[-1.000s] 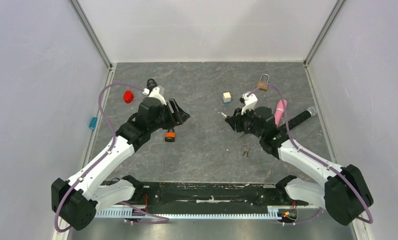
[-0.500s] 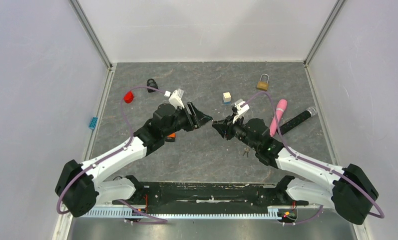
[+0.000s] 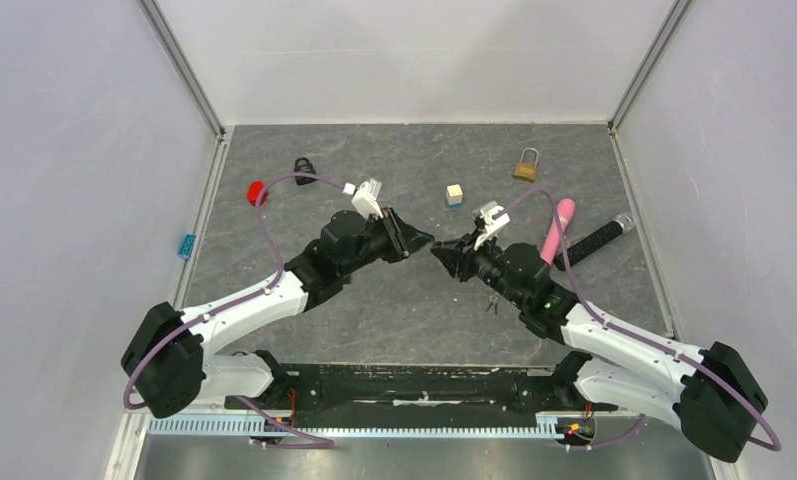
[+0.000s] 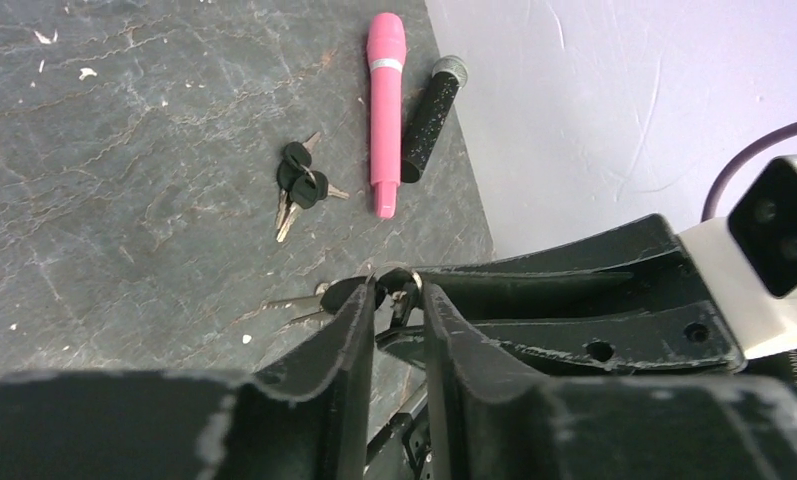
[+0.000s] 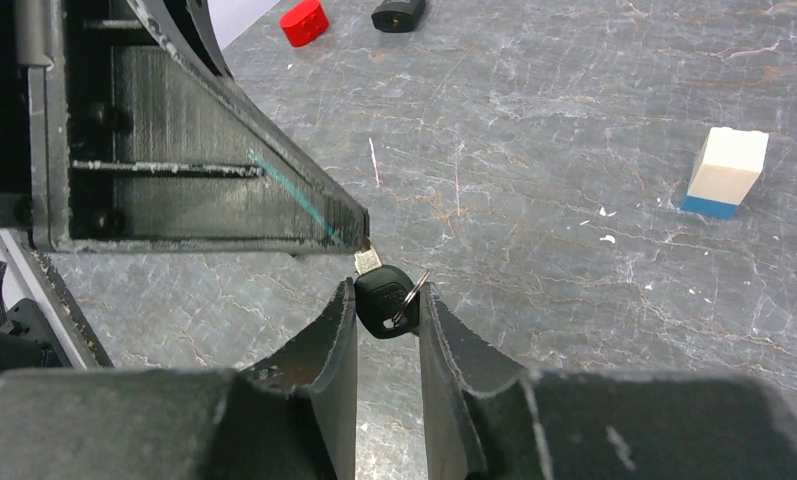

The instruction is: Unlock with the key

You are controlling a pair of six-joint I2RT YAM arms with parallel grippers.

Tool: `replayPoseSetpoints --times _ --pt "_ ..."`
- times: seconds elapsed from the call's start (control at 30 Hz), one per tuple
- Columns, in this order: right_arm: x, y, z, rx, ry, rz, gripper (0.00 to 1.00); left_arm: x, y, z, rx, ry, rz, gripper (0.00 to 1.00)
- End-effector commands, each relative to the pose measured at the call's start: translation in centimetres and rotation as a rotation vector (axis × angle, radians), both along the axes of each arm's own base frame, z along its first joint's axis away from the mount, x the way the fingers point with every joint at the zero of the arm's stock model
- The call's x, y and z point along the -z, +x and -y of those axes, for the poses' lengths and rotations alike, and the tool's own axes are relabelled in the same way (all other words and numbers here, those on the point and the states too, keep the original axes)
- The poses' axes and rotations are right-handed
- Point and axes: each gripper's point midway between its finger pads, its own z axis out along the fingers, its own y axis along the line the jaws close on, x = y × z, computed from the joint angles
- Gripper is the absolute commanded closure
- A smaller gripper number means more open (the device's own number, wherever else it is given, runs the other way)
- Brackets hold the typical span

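Note:
My right gripper [image 5: 387, 290] is shut on the black head of a key [image 5: 382, 300], whose ring sits between the jaws. The blade points at a finger of my left gripper [image 3: 422, 240], which meets the right gripper [image 3: 440, 252] tip to tip above mid-table. In the left wrist view the left gripper [image 4: 396, 285] is closed narrowly on the same key bunch [image 4: 336, 296], with two blades sticking out to the left. A brass padlock [image 3: 525, 165] lies at the back right and a black padlock [image 3: 303, 165] at the back left.
A second key bunch [image 3: 492, 300] lies on the table under the right arm. A pink microphone [image 3: 556, 228] and a black microphone [image 3: 599, 238] lie to the right. There is a wooden block [image 3: 455, 194] behind the grippers, a red piece [image 3: 255, 192] at the left and a blue piece [image 3: 186, 245] at the left wall.
The left arm swung right from the orange padlock to the right gripper, and its jaws narrowed onto the key bunch. The right arm carried the key leftward to meet it.

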Motion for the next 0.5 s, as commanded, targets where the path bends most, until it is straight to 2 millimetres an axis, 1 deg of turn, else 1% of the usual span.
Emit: replayPoseSetpoints --times 0.0,0.07,0.1,0.13,0.2,0.23,0.37,0.47 --pt "-1.0 -0.2 0.2 0.011 0.039 0.03 1.0 -1.6 0.7 0.5 -0.023 -0.057 0.055 0.76" --pt "-0.9 -0.2 0.3 0.011 0.039 0.029 1.0 -1.6 0.6 0.6 -0.017 -0.058 0.065 0.87" --pt "-0.9 -0.3 0.3 0.009 0.041 0.029 1.0 -1.6 0.7 0.5 -0.018 -0.058 0.07 0.94" --pt "-1.0 -0.4 0.3 0.009 0.043 0.029 1.0 -1.7 0.7 0.5 -0.016 -0.056 0.076 0.98" --pt "-1.0 -0.4 0.3 0.008 0.046 0.029 1.0 -1.8 0.6 0.5 -0.011 -0.047 0.092 0.98" --pt "-1.0 -0.5 0.3 0.004 0.047 0.029 0.95 -1.9 0.6 0.5 -0.007 -0.036 0.104 0.98" --pt "-1.5 -1.0 0.6 -0.008 0.05 0.045 0.61 -1.9 0.7 -0.4 0.01 0.063 0.154 0.98" --pt "-2.1 -1.5 0.8 -0.045 0.051 0.073 0.44 -2.1 0.9 -1.4 0.044 0.171 0.204 0.98"
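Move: The black-headed key is held in the air in the right hand's fingertips, about 1 cm ahead of and 1 cm left of that hand's point. From the left hand it lies some 2 cm right, 1 cm back and 1 cm lower. About 20 cm below the left hand, the orange padlock lies roughly 17 cm left and 3 cm back. Below the right hand, the other key bunch lies about 12 cm right and 1 cm ahead, the white block 14 cm ahead and 3 cm right. The key changes hands in mid-air: the left fingers, about a third open around its blade end, shut and pinch it while the left hand stays in place, its wrist tipping some 5 degrees only at the end. The right hand keeps its hold at first, then opens to about half and eases roughly 1 cm back and to the right, off the key head. ##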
